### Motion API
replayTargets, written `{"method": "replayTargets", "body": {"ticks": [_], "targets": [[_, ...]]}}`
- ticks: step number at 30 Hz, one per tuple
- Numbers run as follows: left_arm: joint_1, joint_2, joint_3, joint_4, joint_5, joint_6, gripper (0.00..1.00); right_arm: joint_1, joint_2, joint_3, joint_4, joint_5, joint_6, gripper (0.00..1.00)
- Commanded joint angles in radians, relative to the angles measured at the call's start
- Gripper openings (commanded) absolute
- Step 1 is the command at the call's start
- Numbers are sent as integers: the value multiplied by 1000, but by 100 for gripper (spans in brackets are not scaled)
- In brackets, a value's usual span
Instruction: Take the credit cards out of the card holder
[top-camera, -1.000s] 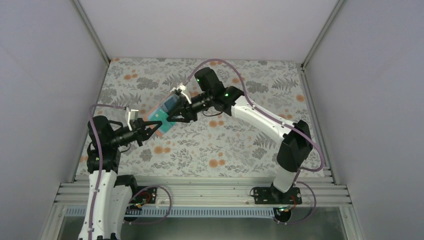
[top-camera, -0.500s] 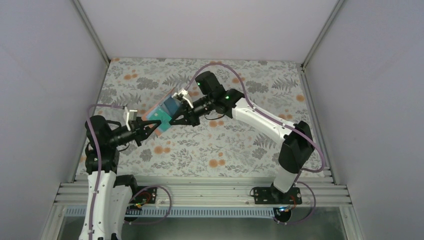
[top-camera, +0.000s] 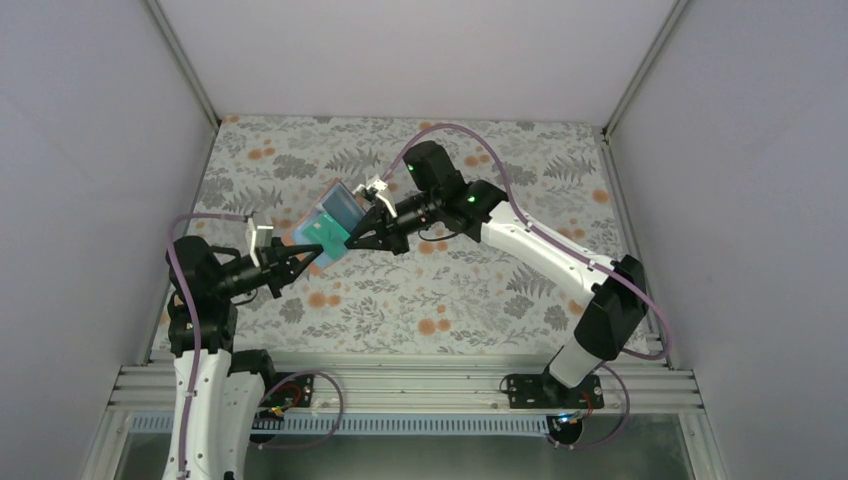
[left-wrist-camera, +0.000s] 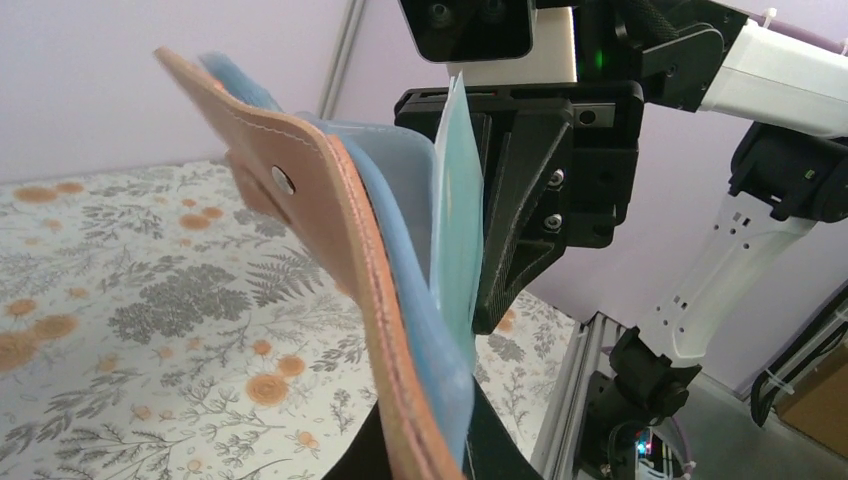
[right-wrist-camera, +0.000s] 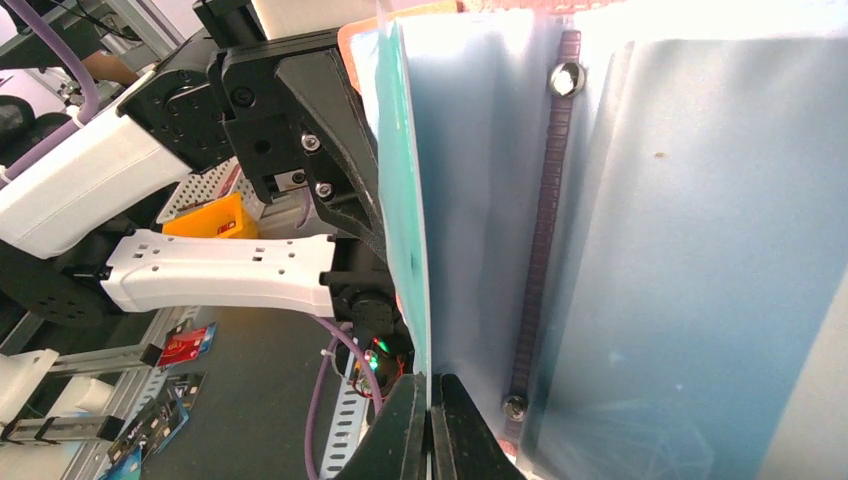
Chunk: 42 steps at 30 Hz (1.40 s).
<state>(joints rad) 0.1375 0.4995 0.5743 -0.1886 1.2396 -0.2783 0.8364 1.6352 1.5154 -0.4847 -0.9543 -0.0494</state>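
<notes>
The card holder (top-camera: 338, 207) hangs open in the air over the left half of the table, reddish-brown outside (left-wrist-camera: 330, 230) and light blue inside (right-wrist-camera: 680, 250). My left gripper (top-camera: 308, 253) is shut on its lower edge, its jaws (left-wrist-camera: 425, 450) pinching leather and lining. A teal green credit card (top-camera: 318, 236) stands partly out of the holder's pocket. My right gripper (top-camera: 351, 240) is shut on that card's edge (right-wrist-camera: 405, 200), its fingertips (right-wrist-camera: 430, 405) pressed together on it. In the left wrist view the teal card (left-wrist-camera: 458, 200) sits against the right gripper's black fingers (left-wrist-camera: 530, 200). No other credit card shows in the holder.
The table wears a floral cloth (top-camera: 450, 290), boxed in by pale walls on three sides, with a metal rail (top-camera: 400, 385) along the near edge. Both arms meet over the left half. Beyond the rail, an orange bin (right-wrist-camera: 205, 218) and small loose cards (right-wrist-camera: 185, 345) lie on a dark floor.
My right gripper has closed on the teal card, and that arm has shifted slightly to the right. The holder's blue flap stands higher and wider open. The left arm shifted slightly left.
</notes>
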Motion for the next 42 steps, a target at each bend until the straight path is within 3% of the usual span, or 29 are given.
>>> {"method": "replayTargets", "body": {"ticks": [1,7,10,12,20,29,33,36,42], "targets": [[2,-11,11,2,15,1,3,4,-17,34,16,-14,-4,4],[4,-15,7,-1,26,2,2,-31,-59,7,44,-3,0,4],[4,-15,7,12,8,-8,11,-58,-69,-10,66,19,21,4],[4,-14,6,16,3,-9,3,-58,-61,-4,68,9,31,4],[10,-18,9,20,-12,-32,2,-74,-92,5,51,52,14,4],[20,-28,-14,18,-38,-8,2,-156,-179,29,-29,215,14,4],[19,-25,-15,16,-68,-4,2,-187,-209,39,-67,361,22,4],[24,-44,-43,9,-121,-6,2,-295,-240,-8,-34,458,141,4],[40,-145,-136,25,-246,-64,2,-573,-172,-228,21,288,346,4]]}}
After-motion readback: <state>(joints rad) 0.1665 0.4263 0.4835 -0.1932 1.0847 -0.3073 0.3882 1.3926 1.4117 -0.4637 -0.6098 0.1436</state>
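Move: The green card is already pinched near its edge by the right fingers; its middle lies about 4 cm to the left of that hand, 1 cm ahead and a little above. From the left hand, which still grips the card holder, the card's middle is some 2 cm ahead, 1 cm to the right and 2 cm up. The open card holder's middle is about 4 cm left of the right hand and 3 cm ahead. The green card stays pinched as the right hand draws it away from the card holder, creeping 2–3 cm right and forward at first, then sweeping faster to some 16 cm each way, rising about 6 cm before dipping slightly, the wrist swinging roughly 45 degrees clockwise. The left hand keeps hold of the holder and late on sinks about 3 cm, easing forward and left. ##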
